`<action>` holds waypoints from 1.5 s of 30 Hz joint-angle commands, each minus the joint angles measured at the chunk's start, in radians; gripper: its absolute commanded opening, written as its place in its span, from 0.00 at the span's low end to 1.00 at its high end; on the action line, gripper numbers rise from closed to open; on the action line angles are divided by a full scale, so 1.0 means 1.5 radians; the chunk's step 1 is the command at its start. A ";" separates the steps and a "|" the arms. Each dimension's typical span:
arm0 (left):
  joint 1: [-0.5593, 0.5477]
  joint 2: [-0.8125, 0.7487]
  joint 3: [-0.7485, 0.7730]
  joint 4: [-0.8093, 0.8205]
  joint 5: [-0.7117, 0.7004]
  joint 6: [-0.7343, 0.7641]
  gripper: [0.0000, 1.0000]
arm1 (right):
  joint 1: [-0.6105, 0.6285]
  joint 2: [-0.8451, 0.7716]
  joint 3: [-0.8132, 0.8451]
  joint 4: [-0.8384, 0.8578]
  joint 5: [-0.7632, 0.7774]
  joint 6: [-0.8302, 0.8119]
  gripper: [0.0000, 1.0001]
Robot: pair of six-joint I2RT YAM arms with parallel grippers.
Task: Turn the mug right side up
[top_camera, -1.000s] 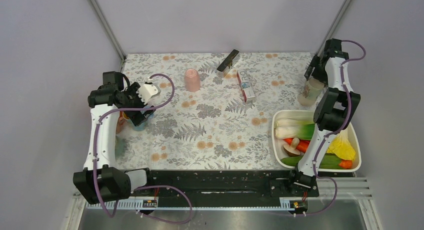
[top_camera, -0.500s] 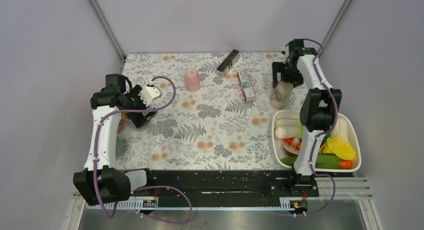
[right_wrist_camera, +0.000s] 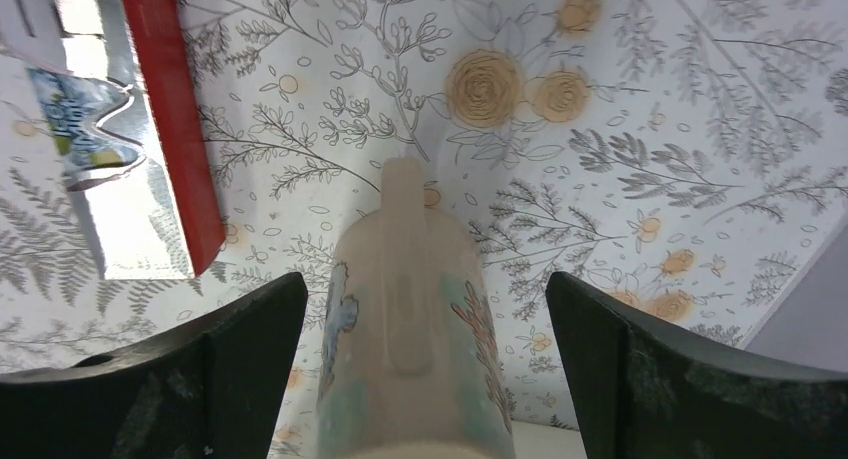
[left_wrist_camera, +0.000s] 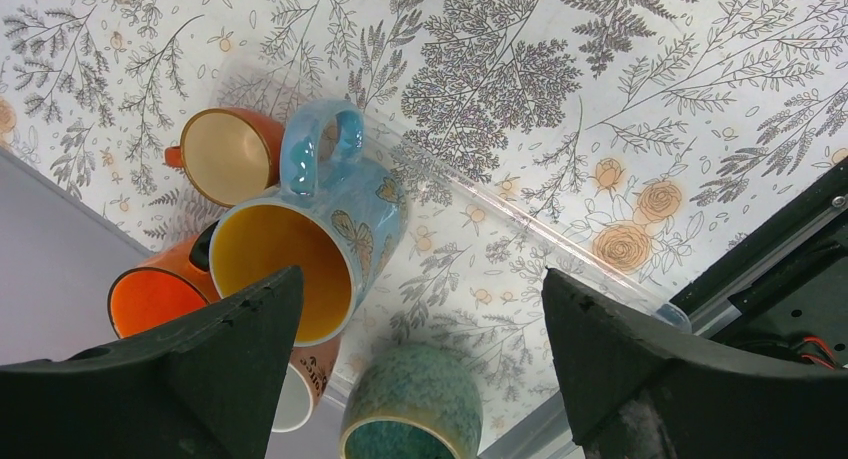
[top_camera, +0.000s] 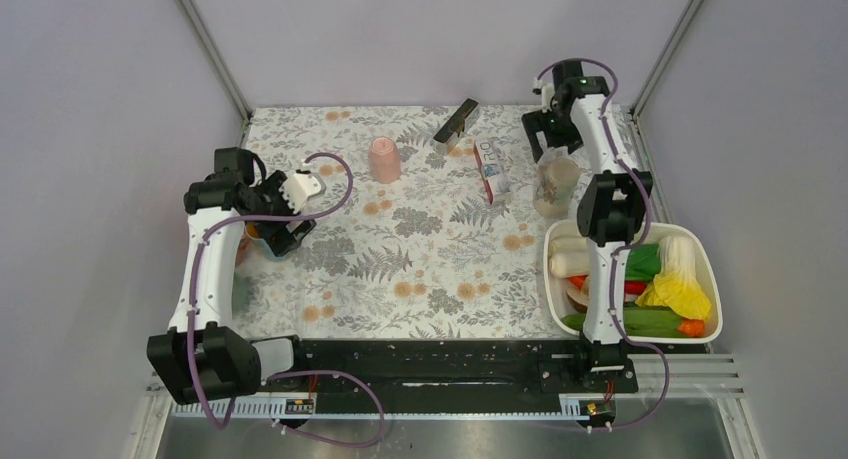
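Observation:
A beige painted mug (top_camera: 556,184) stands on the floral cloth at the back right, its open rim up as far as the top view shows. In the right wrist view the mug (right_wrist_camera: 415,309) sits between my fingers with its handle facing away. My right gripper (top_camera: 553,151) (right_wrist_camera: 425,324) is open, with a gap to the mug on each side. A pink cup (top_camera: 385,159) stands upside down at the back middle. My left gripper (top_camera: 283,229) (left_wrist_camera: 420,279) is open and empty above a cluster of mugs at the left edge.
The cluster holds a blue mug with a yellow inside (left_wrist_camera: 310,229), an orange cup (left_wrist_camera: 150,299) and a green mug (left_wrist_camera: 415,409). A toothpaste box (top_camera: 491,169) (right_wrist_camera: 150,129) lies left of the beige mug. A black object (top_camera: 456,120) is behind. A white bin (top_camera: 715,279) holds vegetables.
My right arm swung left from the table's right edge, and the beige mug moved with it to beside the toothpaste box. The left gripper shifted only slightly.

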 commanded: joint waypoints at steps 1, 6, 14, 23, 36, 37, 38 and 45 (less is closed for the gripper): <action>-0.002 0.011 0.010 0.022 0.031 -0.002 0.92 | 0.025 0.083 0.043 -0.046 0.068 -0.058 0.99; -0.003 0.012 0.010 0.023 0.046 -0.011 0.92 | 0.026 0.127 0.044 -0.044 0.088 -0.068 0.86; -0.006 0.010 0.020 0.020 0.039 -0.018 0.92 | 0.026 0.134 0.041 -0.047 0.075 -0.075 0.20; -0.009 0.009 0.028 0.013 0.046 -0.030 0.92 | 0.026 0.034 0.033 -0.046 -0.019 -0.061 0.00; -0.042 0.017 0.051 0.051 0.152 -0.185 0.92 | 0.049 -0.225 -0.230 0.164 -0.149 0.039 0.00; -0.047 0.019 0.053 0.054 0.161 -0.195 0.92 | 0.052 -0.237 -0.243 0.177 -0.157 0.047 0.00; -0.053 0.021 0.057 0.059 0.171 -0.209 0.92 | 0.056 -0.249 -0.253 0.188 -0.166 0.053 0.00; -0.100 0.031 0.041 0.244 0.269 -0.434 0.94 | 0.098 -0.331 -0.344 0.306 -0.239 0.125 0.00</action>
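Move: The upside-down beige mug stands right under the right hand, its middle about 7 cm back, level left-right and 8 cm lower, handle facing forward. The food box lies level ahead, about 15 cm to the hand's left and 12 cm below; the vegetable bin is centred some 25 cm back, 11 cm right and 9 cm below. From the left hand the beige mug is about 19 cm ahead, 59 cm right and 13 cm below; the blue mug lies about 5 cm ahead, 5 cm left and 12 cm below. Straight down about 10 cm goes the open right hand, closing its fingers on the beige mug's handle; then it lifts fast by some 15 cm and swings left about 9 cm and slightly back towards the food box, fingertips tilting forward and left. The open left hand, after waiting, moves right about 8 cm and a little up, away from the blue mug, its tips swinging right. ##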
